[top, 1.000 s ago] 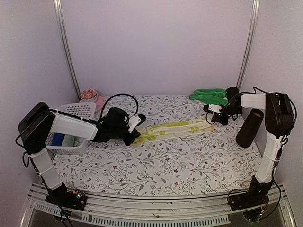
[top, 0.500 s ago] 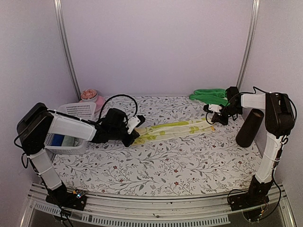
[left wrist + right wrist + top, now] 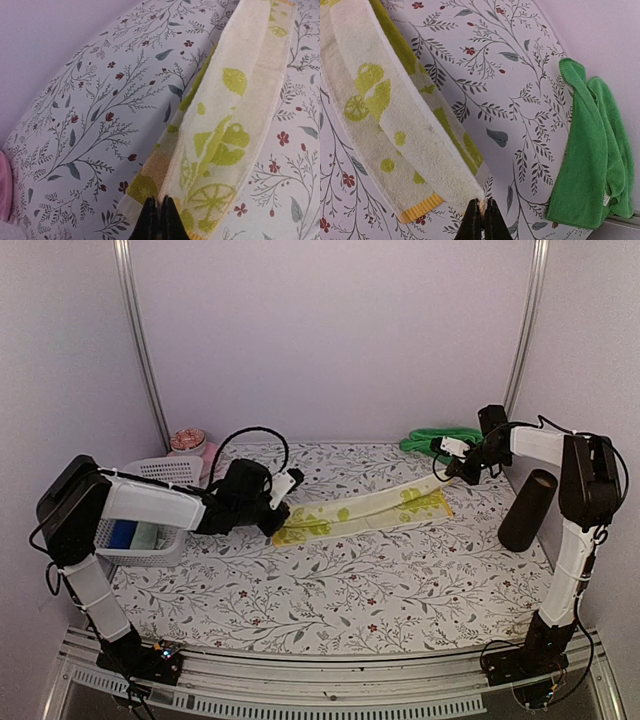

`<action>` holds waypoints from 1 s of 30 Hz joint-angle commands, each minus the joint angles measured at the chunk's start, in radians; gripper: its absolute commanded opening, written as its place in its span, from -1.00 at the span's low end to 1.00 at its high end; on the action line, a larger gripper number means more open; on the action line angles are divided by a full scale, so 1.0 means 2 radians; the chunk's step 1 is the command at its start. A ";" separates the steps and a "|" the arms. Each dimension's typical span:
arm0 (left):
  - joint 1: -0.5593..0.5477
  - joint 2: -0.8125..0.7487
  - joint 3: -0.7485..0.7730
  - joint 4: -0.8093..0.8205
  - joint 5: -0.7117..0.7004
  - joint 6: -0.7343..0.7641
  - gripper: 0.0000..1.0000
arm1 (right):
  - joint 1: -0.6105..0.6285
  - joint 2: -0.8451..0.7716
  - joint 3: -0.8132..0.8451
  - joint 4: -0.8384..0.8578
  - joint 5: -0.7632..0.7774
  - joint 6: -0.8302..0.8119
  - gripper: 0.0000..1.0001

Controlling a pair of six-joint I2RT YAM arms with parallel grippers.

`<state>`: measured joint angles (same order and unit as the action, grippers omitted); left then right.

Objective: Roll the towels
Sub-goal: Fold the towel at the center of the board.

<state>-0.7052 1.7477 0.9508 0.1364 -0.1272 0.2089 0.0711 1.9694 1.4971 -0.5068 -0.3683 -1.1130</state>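
Note:
A pale cream towel (image 3: 365,508) with yellow-lime lemon prints stretches as a long strip across the middle of the table, lifted off the cloth at both ends. My left gripper (image 3: 281,510) is shut on its left corner (image 3: 165,192). The right gripper (image 3: 457,471) is shut on the far right corner (image 3: 479,199); the yellow hem (image 3: 417,209) hangs below. The plain green towel (image 3: 440,439) lies bunched at the back right by the wall, and it fills the right side of the right wrist view as green towel (image 3: 590,155).
A white mesh basket (image 3: 150,510) sits at the left under my left arm. A pink bowl (image 3: 192,447) stands behind it. A dark brown cylinder (image 3: 527,510) stands upright at the right edge. The table carries a floral cloth (image 3: 340,590).
Both grippers rose and the towel pulled taut and opened wider. The left gripper closed on its corner. The right gripper moved back toward the wall.

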 commanded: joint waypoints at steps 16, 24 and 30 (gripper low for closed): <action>0.055 0.137 0.153 0.068 -0.148 0.042 -1.00 | 0.019 0.117 0.141 0.114 0.085 0.128 -0.96; 0.061 0.201 0.224 0.090 -0.199 0.075 -1.00 | 0.021 0.135 0.145 0.173 0.131 0.141 -0.96; 0.068 0.223 0.252 0.092 -0.211 0.089 -1.00 | 0.021 0.137 0.139 0.193 0.144 0.137 -0.96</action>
<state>-0.5900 2.1757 1.4143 0.2775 -0.5049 0.3550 0.1169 2.2307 1.7603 -0.1898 -0.1249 -0.8501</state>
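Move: Both grippers already pinch the yellow towel's raised upper layer by its end corners. The bare strip of board it goes to starts beyond the fold: about 16 cm ahead and 3 left of the left hand, some 12 cm straight ahead of the right. The lower layer's middle lies 3 cm ahead and 25 right of the left hand, 12 back and 26 left of the right. The green towel is about 15 cm ahead and 3 right of the right hand. Keep both grippers shut on the yellow towel's corners and sweep the held edge forward over the lower layer, left about 16 cm, right about 12, in a low arc that lifts some 3 cm and sinks again. Let the wrists swing as you go, left counter-clockwise, right clockwise, both tipping up a little, bringing the right corner up to the green towel. ##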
